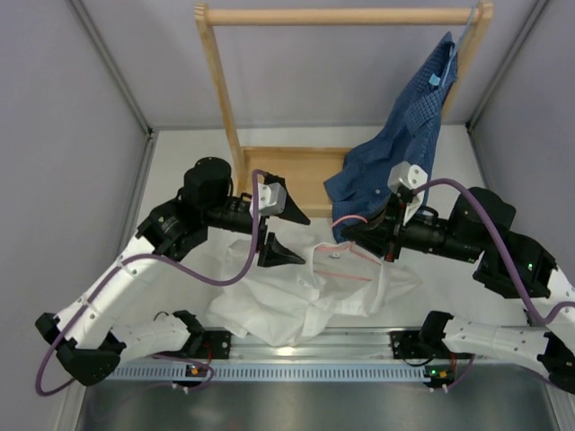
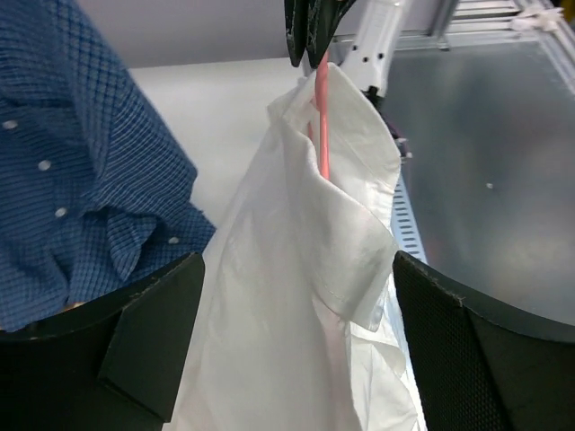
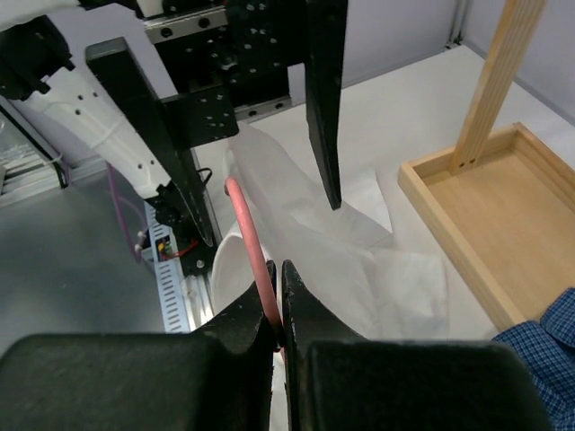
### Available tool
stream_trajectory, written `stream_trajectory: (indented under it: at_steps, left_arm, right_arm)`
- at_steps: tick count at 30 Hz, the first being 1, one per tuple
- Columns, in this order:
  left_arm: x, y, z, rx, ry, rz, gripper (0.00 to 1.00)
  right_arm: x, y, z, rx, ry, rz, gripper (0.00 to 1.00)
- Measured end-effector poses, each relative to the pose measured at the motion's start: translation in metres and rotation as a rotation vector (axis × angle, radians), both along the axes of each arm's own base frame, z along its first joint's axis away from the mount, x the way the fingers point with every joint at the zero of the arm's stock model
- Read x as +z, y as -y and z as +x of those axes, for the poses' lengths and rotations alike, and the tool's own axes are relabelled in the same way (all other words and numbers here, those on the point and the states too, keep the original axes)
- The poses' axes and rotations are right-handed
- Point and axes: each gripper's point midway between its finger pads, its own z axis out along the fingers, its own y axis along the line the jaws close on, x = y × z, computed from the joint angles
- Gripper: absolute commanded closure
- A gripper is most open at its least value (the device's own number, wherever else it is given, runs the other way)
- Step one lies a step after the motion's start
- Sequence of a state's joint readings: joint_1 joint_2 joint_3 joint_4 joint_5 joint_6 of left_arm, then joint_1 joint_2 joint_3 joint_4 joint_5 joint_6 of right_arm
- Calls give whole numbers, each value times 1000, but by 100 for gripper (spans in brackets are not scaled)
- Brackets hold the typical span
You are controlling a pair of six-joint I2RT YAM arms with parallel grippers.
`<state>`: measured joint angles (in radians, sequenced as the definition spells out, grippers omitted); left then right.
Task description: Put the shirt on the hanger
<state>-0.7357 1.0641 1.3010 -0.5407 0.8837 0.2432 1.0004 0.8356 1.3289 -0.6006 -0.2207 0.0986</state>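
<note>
The white shirt lies crumpled on the table, and its collar end is lifted on the pink hanger. My right gripper is shut on the hanger's pink wire and holds it up. In the left wrist view the shirt drapes over the hanger and hangs down between the wide-apart fingers of my left gripper, which is open and grips nothing. From above, the left gripper sits just left of the collar, facing the right gripper.
A dark blue checked shirt hangs from the wooden rack at the back right, and its hem reaches down near my right arm. The rack's wooden tray base lies behind the grippers. A metal rail runs along the near edge.
</note>
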Motion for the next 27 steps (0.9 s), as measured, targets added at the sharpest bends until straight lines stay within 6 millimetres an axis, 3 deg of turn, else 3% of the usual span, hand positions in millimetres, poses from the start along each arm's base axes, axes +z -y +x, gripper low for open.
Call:
stream_trajectory:
  at_steps: [3, 4, 5, 10, 11, 13, 14, 15, 22, 23, 24, 25, 27]
  left_arm:
    - [-4, 8, -6, -94, -28, 7, 31]
    - [-9, 9, -7, -113, -45, 17, 50]
    - [-12, 10, -8, -124, -64, 27, 55]
    - [-22, 12, -10, -152, -102, 50, 53]
    - [-22, 12, -10, -152, -104, 52, 62]
    - [-22, 12, -11, -154, -109, 52, 69]
    - [-22, 12, -11, -156, -110, 52, 80]
    - [-22, 11, -12, -158, -113, 52, 100]
    - [-23, 11, -13, -172, -106, 50, 100]
    - [-23, 11, -13, -174, -103, 50, 100]
    - [-23, 11, -13, -175, -100, 49, 100]
    - [-24, 11, -13, -176, -99, 51, 100]
    - [-26, 9, -16, -181, -107, 60, 100]
  right_arm:
    - [3, 2, -6, 22, 6, 13, 100]
    - [4, 2, -7, 27, 6, 14, 100]
    - [4, 2, -8, 31, 6, 14, 100]
    - [-1, -3, -6, 39, -5, -2, 100]
    - [-2, -3, -6, 39, -6, -5, 100]
    - [-5, -6, -4, 41, -13, -14, 100]
    - [-6, -8, -4, 44, -16, -18, 100]
    - [-7, -9, -3, 44, -18, -21, 100]
    - [-9, -8, -6, 54, -23, -18, 100]
    - [-10, -7, -7, 54, -26, -16, 96]
    - [-11, -6, -8, 54, -29, -14, 67]
    - [-12, -5, -9, 55, -36, -11, 51]
    - [-11, 0, -11, 48, -29, -3, 43]
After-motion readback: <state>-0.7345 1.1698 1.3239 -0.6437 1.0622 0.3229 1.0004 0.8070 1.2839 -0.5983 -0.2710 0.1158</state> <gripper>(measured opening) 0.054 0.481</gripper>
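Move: The white shirt's near edge, draped over the hanger, lies about 2 cm back, 2 cm right and 3 cm below the left hand's open fingers. The hanger's neck, already pinched in the right hand, is some 10 cm right of the left hand, 1 cm back and 3 cm higher; the blue shirt's lower folds are roughly 30 cm ahead, 20 cm right and well below. From the right hand the white edge lies about 8 cm left, level fore-and-aft, 5 cm lower. The white shirt's edge over the hanger is pinched by the left hand, which sinks and eases back and a little right, about 3 cm in all, turning some 10 degrees clockwise, then nearly stands while its fingers shut. The right hand keeps near its place, ending about 1 cm lower and back, and only at the end opens roughly halfway to let go of the hanger's neck. ##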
